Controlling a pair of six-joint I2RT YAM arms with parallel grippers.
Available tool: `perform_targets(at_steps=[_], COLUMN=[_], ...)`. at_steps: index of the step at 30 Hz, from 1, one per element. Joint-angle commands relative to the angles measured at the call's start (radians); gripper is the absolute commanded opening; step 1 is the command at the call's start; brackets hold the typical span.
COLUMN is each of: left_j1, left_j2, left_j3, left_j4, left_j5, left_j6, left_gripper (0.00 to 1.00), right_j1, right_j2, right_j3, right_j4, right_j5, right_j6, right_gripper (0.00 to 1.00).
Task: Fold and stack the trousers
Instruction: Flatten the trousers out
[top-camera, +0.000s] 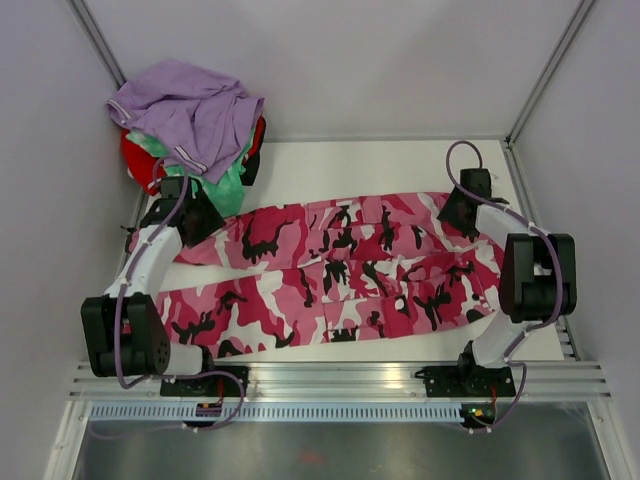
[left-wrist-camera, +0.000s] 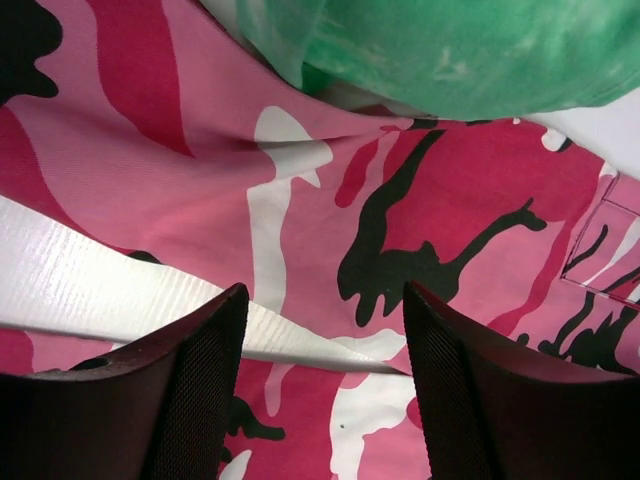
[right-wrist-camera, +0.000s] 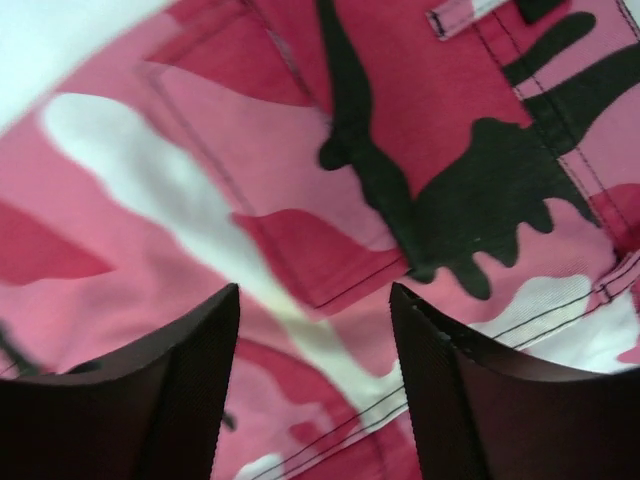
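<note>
The pink camouflage trousers (top-camera: 340, 270) lie spread flat across the white table, both legs running left and the waist at the right. My left gripper (top-camera: 192, 222) hovers over the far leg's left end, jaws open, nothing between them. In the left wrist view the trousers (left-wrist-camera: 300, 200) fill the frame and a strip of white table (left-wrist-camera: 90, 285) shows between the two legs. My right gripper (top-camera: 462, 212) hovers over the waist's far right corner, jaws open and empty. The right wrist view shows the trousers (right-wrist-camera: 300, 200) with pocket seams just below the open fingers.
A heap of other clothes sits at the far left corner: a lavender garment (top-camera: 190, 110) on top, green cloth (top-camera: 228, 180) and red cloth (top-camera: 138, 160) under it. The green cloth (left-wrist-camera: 470, 50) lies just beyond the left gripper. Grey walls enclose the table.
</note>
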Motion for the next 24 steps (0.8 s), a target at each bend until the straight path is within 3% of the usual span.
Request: perform_targets(at_steps=[1,5,6,7,9,17,23,24], left_j1=[-0.011,-0.037,-0.043,-0.071,-0.095,-0.174,-0.207,-0.22], left_j2=[-0.02,-0.019,-0.017,-0.019,-0.016,0.015,0.013,0.013], left_j3=[0.027,0.042,0.043,0.039,0.033,-0.024,-0.018,-0.013], left_j4=[0.061,0.058,0.052,0.046,0.04,0.023,-0.008,-0.029], left_j5=[0.03,0.083,0.082,0.082,0.079,0.064,0.059,0.058], left_j6=[0.028,0.064,0.07,0.073,0.076,0.051,0.079,0.082], left_gripper=[0.66,0.51,0.47,0.39,0.34,0.31,0.31,0.31], right_j1=[-0.003,-0.024,-0.029,-0.039,-0.053,-0.196,-0.247,-0.247], right_j2=[0.057,0.132,0.138,0.146,0.16,0.164,0.161,0.155], right_j3=[0.024,0.026,0.024,0.023,0.021,-0.036,-0.02,-0.013], right_j4=[0.029,0.03,0.032,0.029,0.017,0.06,0.099,0.096], right_j5=[0.102,0.134,0.146,0.169,0.189,0.165,0.12,0.058], right_j6=[-0.001,0.002,0.0,0.0,-0.001,-0.027,-0.065,-0.075], right_gripper=[0.62,0.31,0.19,0.12,0.05,0.01,0.02,0.05])
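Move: The right hand hangs about 4 cm above the trousers' hip; the far half of the waistband is some 12 cm to its right and level with it, the black strap about 8 cm ahead and 10 cm right, and a stitched pocket about 6 cm straight ahead. The left hand is roughly 10 cm higher than the cloth: the far leg lies some 7 cm ahead and 7 cm right of it, the near leg about 15 cm back and 4 cm right, the green garment about 20 cm ahead and 4 cm left. The right hand drops nearly 4 cm as its fingers shut, and the closed tips press down on the trousers' hip and drag the cloth to the right, towards the waistband, about 11 cm in all, turning some 15 degrees clockwise. The left hand travels about 7 cm right above the legs, turning clockwise alike, its fingers partly closing without touching the cloth. ##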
